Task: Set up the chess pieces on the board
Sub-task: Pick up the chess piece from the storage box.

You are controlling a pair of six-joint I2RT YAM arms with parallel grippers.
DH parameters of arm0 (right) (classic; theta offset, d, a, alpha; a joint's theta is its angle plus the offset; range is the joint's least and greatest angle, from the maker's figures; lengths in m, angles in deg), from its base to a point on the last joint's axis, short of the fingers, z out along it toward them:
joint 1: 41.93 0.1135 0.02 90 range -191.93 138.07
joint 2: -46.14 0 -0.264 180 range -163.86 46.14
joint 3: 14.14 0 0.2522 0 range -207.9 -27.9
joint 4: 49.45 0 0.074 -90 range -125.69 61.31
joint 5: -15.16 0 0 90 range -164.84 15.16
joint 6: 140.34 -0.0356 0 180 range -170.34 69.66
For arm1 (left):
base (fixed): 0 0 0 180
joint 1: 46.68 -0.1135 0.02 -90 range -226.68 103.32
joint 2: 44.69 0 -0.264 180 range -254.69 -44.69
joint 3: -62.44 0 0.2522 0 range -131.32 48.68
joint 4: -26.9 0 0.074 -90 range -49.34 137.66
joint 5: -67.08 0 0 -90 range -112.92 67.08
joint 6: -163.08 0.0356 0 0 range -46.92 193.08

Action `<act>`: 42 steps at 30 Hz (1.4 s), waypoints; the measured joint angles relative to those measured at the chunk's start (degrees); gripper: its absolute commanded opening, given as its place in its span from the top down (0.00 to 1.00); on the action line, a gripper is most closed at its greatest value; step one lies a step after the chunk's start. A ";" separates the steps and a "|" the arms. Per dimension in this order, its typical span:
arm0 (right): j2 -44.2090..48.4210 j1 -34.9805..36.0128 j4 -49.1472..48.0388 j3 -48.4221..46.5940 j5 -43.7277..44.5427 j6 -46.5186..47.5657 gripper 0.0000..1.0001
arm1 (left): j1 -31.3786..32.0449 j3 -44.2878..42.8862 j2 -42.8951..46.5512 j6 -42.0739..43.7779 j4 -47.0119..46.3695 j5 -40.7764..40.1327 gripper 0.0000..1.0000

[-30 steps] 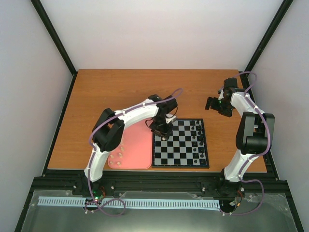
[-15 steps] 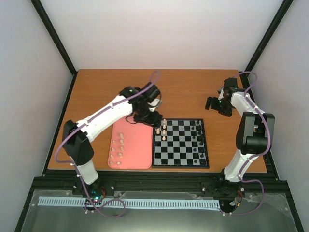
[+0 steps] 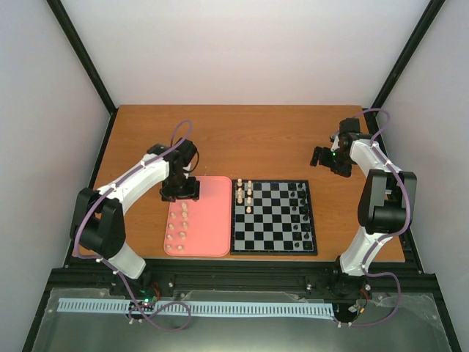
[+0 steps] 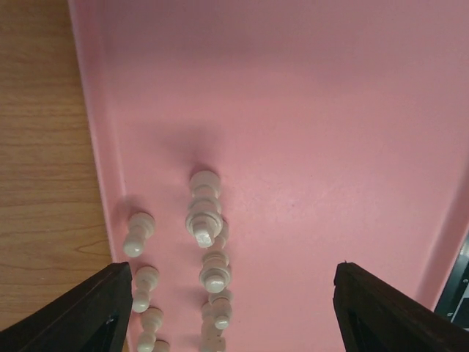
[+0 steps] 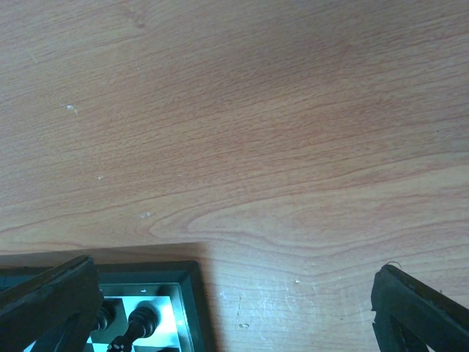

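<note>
The board (image 3: 272, 229) lies at the table's front middle, with a few cream-white chess pieces (image 3: 248, 195) standing in its far-left corner. More cream pieces (image 3: 176, 227) stand in two short columns on the left side of the pink tray (image 3: 212, 220). My left gripper (image 3: 180, 191) hovers open over the tray's far-left end. In the left wrist view the cream pieces (image 4: 204, 227) stand below my left gripper (image 4: 229, 297), and none is gripped. My right gripper (image 3: 327, 160) hangs open over bare wood beyond the board's far-right corner. In the right wrist view my right gripper (image 5: 234, 308) holds nothing.
Black pieces (image 3: 299, 199) stand along the board's right columns, and two black pieces (image 5: 128, 323) show in the right wrist view at the board's corner (image 5: 192, 293). The tray touches the board's left edge. Black frame posts border the wooden table (image 3: 242, 139).
My left arm has swung left from the board's far-left corner to the tray, opening on the way. A cream piece stays on the board. The right arm has not moved.
</note>
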 measured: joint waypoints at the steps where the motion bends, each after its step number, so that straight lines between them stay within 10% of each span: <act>1: -0.09 0.02 0.00 0.00 0.00 0.00 0.00 | 0.00 1.11 0.00 -0.22 -0.68 0.20 0.26; 35: -1.79 0.24 0.02 0.00 0.11 0.02 0.00 | -1.66 5.88 -7.96 -1.57 -7.21 1.22 0.69; 42: -1.86 0.24 0.02 -0.02 0.07 0.02 0.00 | -1.70 5.22 -8.79 -1.14 -7.17 1.18 0.92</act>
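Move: The chess piece I want, the farthest-out one of the pink storage box's right-hand column, stands about 7 cm below my left hand, level with it fore and aft and 1 cm left. Directly behind that piece, 3 cm nearer my base, is the next piece in its column; the left column's first piece stands 3 cm back and some 5 cm left of my hand. From my idle right hand the target is roughly 46 cm left, 14 cm back and 5 cm below. I lower my left hand about 6 cm over the front piece, easing back some 1.5 cm early on and creeping forward again as I sink, fingertips tilting a little towards my base. All the while I close the fingers from wide open to nearly shut, and the pads come in on both sides of the piece's narrow upper part. ##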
